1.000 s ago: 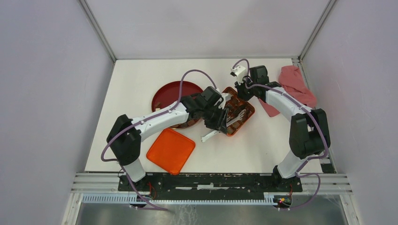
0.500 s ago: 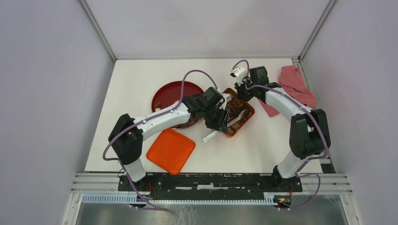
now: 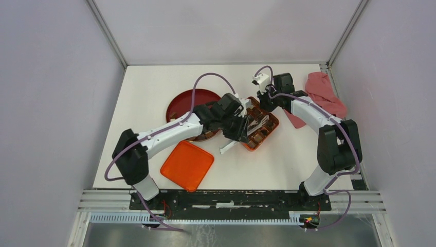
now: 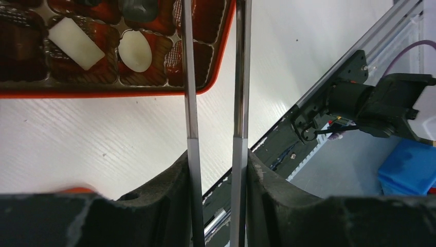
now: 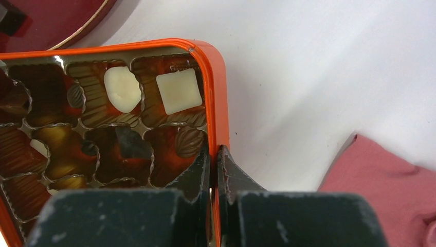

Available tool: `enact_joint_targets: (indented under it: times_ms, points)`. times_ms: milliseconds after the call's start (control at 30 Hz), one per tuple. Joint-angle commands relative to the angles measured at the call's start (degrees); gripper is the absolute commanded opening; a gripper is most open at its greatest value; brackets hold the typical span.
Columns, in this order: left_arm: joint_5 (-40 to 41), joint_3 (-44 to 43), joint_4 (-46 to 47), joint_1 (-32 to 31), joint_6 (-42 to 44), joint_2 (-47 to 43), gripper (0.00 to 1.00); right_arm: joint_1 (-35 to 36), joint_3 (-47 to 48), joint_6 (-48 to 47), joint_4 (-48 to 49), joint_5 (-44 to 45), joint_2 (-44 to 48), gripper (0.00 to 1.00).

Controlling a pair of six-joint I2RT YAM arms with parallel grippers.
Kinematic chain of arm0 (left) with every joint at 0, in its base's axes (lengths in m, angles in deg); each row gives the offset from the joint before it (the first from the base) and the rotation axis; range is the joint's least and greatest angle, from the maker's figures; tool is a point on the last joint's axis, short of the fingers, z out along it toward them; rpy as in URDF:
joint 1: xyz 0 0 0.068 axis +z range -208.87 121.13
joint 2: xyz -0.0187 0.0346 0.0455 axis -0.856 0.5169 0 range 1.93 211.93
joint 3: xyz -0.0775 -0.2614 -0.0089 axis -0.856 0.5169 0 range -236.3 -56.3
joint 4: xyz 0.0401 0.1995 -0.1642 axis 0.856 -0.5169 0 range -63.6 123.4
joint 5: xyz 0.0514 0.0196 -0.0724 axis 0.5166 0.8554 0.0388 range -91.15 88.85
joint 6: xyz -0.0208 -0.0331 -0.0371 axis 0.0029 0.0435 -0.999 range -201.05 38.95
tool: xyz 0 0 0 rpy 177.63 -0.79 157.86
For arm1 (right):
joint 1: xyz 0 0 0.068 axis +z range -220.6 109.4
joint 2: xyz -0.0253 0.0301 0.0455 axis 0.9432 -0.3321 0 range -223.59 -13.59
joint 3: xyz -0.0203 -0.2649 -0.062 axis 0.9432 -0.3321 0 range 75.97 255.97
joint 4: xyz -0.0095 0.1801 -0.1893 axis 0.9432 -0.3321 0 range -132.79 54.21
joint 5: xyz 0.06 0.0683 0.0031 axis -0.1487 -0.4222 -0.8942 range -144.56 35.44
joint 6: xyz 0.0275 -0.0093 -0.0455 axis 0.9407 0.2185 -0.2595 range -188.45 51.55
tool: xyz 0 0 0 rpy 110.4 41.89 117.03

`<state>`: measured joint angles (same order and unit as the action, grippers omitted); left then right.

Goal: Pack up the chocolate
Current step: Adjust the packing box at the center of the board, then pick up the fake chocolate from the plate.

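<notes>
The orange box has a grid of compartments. Several hold chocolate: a white bar, a white oval, a white square, a dark piece. My left gripper holds metal tongs, whose two blades reach over the box's corner, apart, with nothing seen between them. My right gripper is shut on the box's rim at its far side. More pieces on the dark red plate are mostly hidden by my left arm.
The flat orange lid lies near the front, left of the box. A pink cloth is bunched at the right edge. The tongs' white handle end sticks out toward the front. The arms' base rail runs along the near edge.
My left gripper has barely moved, keeping the tongs over the box. The right gripper and the box have stayed put.
</notes>
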<state>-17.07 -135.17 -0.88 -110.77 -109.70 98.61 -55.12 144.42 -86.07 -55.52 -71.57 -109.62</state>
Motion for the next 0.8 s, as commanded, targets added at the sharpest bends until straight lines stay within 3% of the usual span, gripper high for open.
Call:
enact_joint_targets:
  times_ms: [0, 400, 767]
  points:
    - [3.1, 0.6, 0.2, -0.2, 0.8, -9.1, 0.41, 0.0, 0.4, 1.0, 3.3, -2.9, 3.7, 0.0]
    - [15.1, 5.8, -9.0, 3.7, 2.9, -19.4, 0.41, -1.0, -1.2, -4.0, 1.5, -8.3, 4.9, 0.02]
    - [19.2, 6.9, -12.4, 10.7, 4.7, -25.1, 0.41, -1.4, 0.4, -15.3, -4.2, -13.7, 5.0, 0.04]
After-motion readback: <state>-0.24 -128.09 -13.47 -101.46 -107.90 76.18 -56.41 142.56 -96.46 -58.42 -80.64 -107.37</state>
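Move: At the packing box, the right hand already grips the far-right rim; the box's middle lies about 6 cm back, 5 cm left and 2 cm below, with the pink cloth some 22 cm to that hand's right and 3 cm ahead. For the tong-carrying left hand, the red plate is about 18 cm left, 7 cm ahead and 10 cm below, the box 5 cm ahead and 4 cm right, the orange lid 21 cm left and 10 cm back. Lifting about 5 cm first, the left hand takes its tongs up from over the packing box, then swings some 14 cm left and slightly forward towards the red plate, turning roughly 20 degrees counter-clockwise, opening unchanged. Meanwhile the right hand keeps its pinch on the rim, draws the box back about 2 cm and turns it some 10 degrees counter-clockwise, mostly in the later part. ##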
